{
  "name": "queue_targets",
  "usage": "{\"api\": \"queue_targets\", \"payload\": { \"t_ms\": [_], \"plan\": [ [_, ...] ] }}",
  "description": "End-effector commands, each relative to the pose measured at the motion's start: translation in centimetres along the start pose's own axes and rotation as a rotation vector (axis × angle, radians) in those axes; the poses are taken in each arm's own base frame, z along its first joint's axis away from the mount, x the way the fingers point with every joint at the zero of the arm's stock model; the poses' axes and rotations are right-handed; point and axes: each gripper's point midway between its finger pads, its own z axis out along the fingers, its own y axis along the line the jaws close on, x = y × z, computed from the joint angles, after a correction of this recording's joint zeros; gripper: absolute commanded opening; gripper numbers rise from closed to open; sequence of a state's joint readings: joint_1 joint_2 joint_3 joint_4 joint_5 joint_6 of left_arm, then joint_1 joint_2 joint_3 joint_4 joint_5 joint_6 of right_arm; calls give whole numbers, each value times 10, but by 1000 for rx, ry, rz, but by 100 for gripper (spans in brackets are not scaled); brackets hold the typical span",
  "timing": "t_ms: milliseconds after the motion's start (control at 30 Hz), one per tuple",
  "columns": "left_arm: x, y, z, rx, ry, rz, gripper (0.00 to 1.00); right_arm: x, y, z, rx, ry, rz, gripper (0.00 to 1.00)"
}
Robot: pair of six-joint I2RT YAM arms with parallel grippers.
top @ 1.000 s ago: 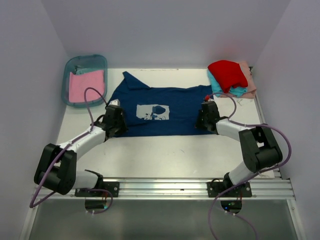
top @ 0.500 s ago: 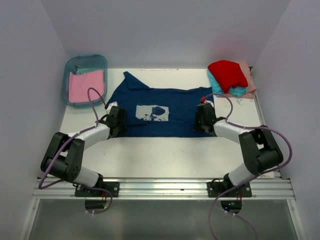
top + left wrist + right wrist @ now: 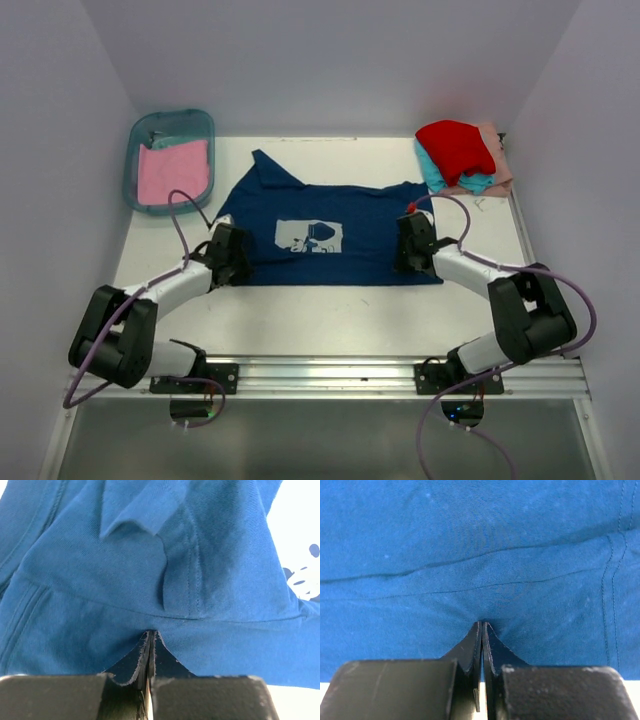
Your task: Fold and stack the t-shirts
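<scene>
A navy blue t-shirt (image 3: 365,215) with a pale square print (image 3: 310,236) lies spread flat in the middle of the table. My left gripper (image 3: 237,262) is shut on its left edge, and the cloth puckers at the closed tips (image 3: 151,633). At the shirt's right edge my right gripper (image 3: 409,250) is also shut, pinching a fold of the blue cloth (image 3: 482,624). A plain pink t-shirt (image 3: 173,170) lies in the bin. Red (image 3: 455,148), teal (image 3: 438,176) and peach (image 3: 497,165) t-shirts sit heaped at the back right.
A teal translucent plastic bin (image 3: 170,122) stands at the back left corner. White walls close in the table on three sides. The metal rail (image 3: 330,375) carrying the arm bases runs along the near edge.
Both grippers, still shut on the navy shirt, have drawn it toward the near edge and slightly right. Its near hem now lies closer to the arms.
</scene>
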State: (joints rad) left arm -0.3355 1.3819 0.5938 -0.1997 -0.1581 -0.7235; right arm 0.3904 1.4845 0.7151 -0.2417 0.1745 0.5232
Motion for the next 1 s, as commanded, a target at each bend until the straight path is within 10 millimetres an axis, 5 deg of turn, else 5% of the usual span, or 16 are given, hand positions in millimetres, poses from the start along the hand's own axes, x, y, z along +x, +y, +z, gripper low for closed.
{"api": "queue_targets", "payload": {
  "t_ms": [0, 233, 333, 433, 500, 567, 633, 800, 967],
  "plan": [
    [67, 37, -22, -77, 216, 7, 0, 26, -23, -9, 87, 90, -15, 0],
    [91, 35, -50, -29, 274, -29, 0, 27, -17, -23, 42, 97, -3, 0],
    [91, 23, -57, 4, 275, -13, 0, 21, 0, -35, -60, 73, -29, 0],
    [57, -1, -68, 66, 135, 13, 0, 0, 39, -60, -228, -17, -118, 1],
    [26, -22, -86, 123, 16, 24, 0, -10, 63, -77, -302, -70, -189, 20],
    [-2, -26, -95, 116, -93, 36, 11, -20, 92, -94, -390, -94, -238, 41],
    [-28, -25, -104, 72, -181, 40, 14, -26, 118, -105, -474, -89, -271, 50],
    [-62, -16, -114, -33, -298, 14, 25, -5, 189, -113, -630, -41, -397, 54],
    [-80, -15, -118, -20, -358, -44, 40, 29, 253, -99, -723, 57, -485, 57]
  ]
}}
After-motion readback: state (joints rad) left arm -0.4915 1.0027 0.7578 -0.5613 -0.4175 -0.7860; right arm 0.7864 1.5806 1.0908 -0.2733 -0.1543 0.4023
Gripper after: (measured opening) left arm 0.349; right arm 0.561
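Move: Just under both shut sets of fingertips lies the near strip of the dark blue t-shirt. Its white print is about 8 cm ahead and 16 cm right of the left hand, and about 8 cm ahead and 23 cm left of the right hand. From the left hand, the shirt's near left corner is some 3 cm back and 2 cm left; the pink shirt in the bin lies 22 cm ahead, 15 cm left. The red shirt is about 26 cm ahead and 12 cm right of the right hand. Pressing on the cloth still, the shut left fingertips drag the near strip back about 9 cm, then lift off, rising some 12 cm and coming forward again as they part. The right fingertips draw back about 3 cm on their strip, lift off and open halfway, then sweep 20 cm left towards the print's near side, turning about 40 degrees counter-clockwise. ##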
